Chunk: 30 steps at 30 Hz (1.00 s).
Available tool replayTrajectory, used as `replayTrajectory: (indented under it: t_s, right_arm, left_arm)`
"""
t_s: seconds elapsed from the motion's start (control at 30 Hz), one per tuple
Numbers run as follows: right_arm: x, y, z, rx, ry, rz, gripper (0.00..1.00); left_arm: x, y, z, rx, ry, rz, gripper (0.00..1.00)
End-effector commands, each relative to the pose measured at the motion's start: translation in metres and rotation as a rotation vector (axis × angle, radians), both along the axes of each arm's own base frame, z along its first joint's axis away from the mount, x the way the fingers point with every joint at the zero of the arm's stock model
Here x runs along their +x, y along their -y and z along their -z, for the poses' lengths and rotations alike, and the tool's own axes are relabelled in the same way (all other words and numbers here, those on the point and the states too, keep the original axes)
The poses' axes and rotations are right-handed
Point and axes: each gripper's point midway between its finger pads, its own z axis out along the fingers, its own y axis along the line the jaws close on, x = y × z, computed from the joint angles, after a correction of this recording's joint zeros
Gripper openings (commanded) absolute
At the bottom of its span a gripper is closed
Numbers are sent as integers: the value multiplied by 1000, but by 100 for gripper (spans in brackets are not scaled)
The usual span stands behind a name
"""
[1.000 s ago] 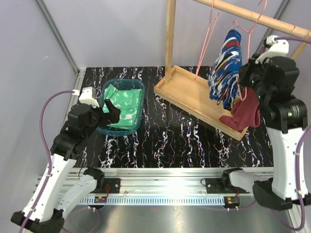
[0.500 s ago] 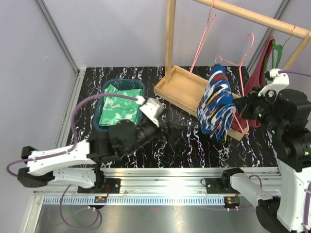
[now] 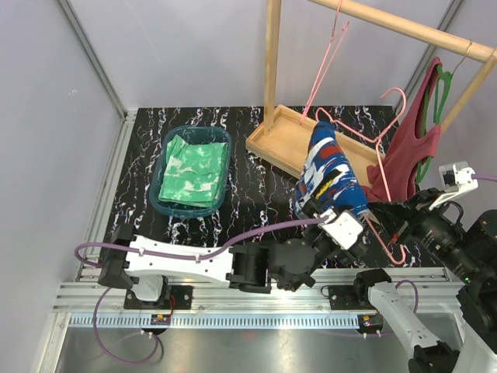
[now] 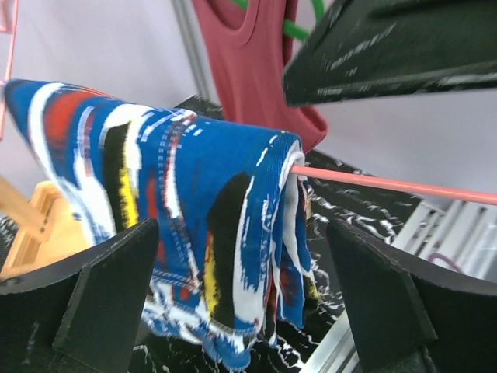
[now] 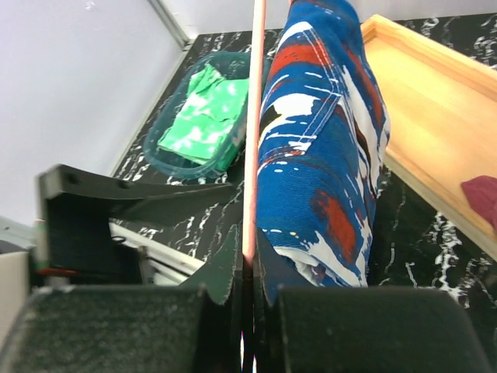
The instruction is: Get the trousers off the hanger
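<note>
The blue trousers (image 3: 329, 172) with red, white and yellow patches hang folded over a pink hanger (image 3: 382, 203), well above the table's right half. My right gripper (image 3: 396, 229) is shut on the hanger's bar (image 5: 252, 148), with the blue trousers (image 5: 326, 155) just beyond its jaws. My left gripper (image 3: 317, 208) is open, and its jaws stand either side of the blue trousers' lower part (image 4: 217, 233) without touching. The mottled green and white trousers (image 3: 192, 167) lie in the teal basket (image 3: 165, 203).
A maroon tank top (image 3: 410, 151) hangs on a green hanger from the wooden rail (image 3: 404, 27) at the back right. The rack's wooden base tray (image 3: 287, 148) sits behind the trousers. The left arm stretches across the table's front edge.
My right arm has brought the hanger with the blue trousers off the rail, down and toward the front. My left arm has swung from the basket to the right, up to the trousers.
</note>
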Motion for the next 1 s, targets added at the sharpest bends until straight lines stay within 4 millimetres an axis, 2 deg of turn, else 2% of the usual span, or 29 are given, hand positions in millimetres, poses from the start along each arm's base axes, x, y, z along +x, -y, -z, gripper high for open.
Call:
replayTrajectory:
  t_s: [0.0,0.1,0.13,0.23,0.27,0.37,0.53,0.67,0.7,0.77,0.8,0.9,0.93,0.97]
  right_arm:
    - [-6,-9,-62,65,243,-54,0]
    - [-12,-11,-66,77,257,-69,0]
    - [-15,-11,-69,80,266,-70,0]
    - [-17,-10,-72,80,274,-65,0]
    - [-15,-10,-71,81,271,-63,0]
    - [-10,-10,-69,78,256,-55,0]
    - [-14,-19,-73,103,262,-102,0]
    - [-20,-27,-76,130,261,-152,0]
    - [-26,-31,-78,138,265,-182,0]
    - [-30,-34,-81,147,273,-199,0]
    - [-32,-34,-82,148,278,-200,0]
    - [-34,-31,-84,144,286,-186,0]
    - [-33,-31,-82,143,283,-183,0]
    - [-32,-29,-81,139,285,-169,0]
  left_arm:
    - [13,-13,-35,-104,-6,-126,91]
    - [16,-9,-28,-74,11,-149,86]
    - [19,-10,-27,-56,24,-171,75]
    - [21,-11,-26,-36,40,-185,58]
    - [21,-12,-24,-30,42,-185,56]
    - [22,-15,-21,-25,43,-191,59]
    - [33,-19,-19,-18,52,-254,62]
    - [38,-15,-25,-32,67,-286,83]
    - [38,-13,-26,-31,72,-281,85]
    - [38,-5,-29,-30,78,-274,83]
    - [38,-3,-29,-20,81,-272,63]
    - [39,-2,-31,-17,82,-288,24]
    - [39,-6,-34,-24,78,-299,5]
    - [40,-9,-33,-33,72,-308,0]
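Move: Just ahead of the open left fingers hang the blue patterned trousers, their middle about 9 cm forward, 3 cm left and 2 cm below that hand. The maroon garment is roughly 18 cm ahead, 17 cm right and 3 cm lower; the wooden tray is about 28 cm ahead, 1 cm right and 35 cm down. From the right hand, already pinching the pink hanger, the trousers lie some 9 cm forward, 9 cm left and 7 cm below. Easing forward about 3 cm into the near end of the trousers, the left hand turns some 15 degrees counter-clockwise; its fingers half close, reopen, then shut and pinch the cloth beside the pink bar. The right hand keeps its pinch on the hanger, shifting about 2 cm left with a slight rise and draw back. ##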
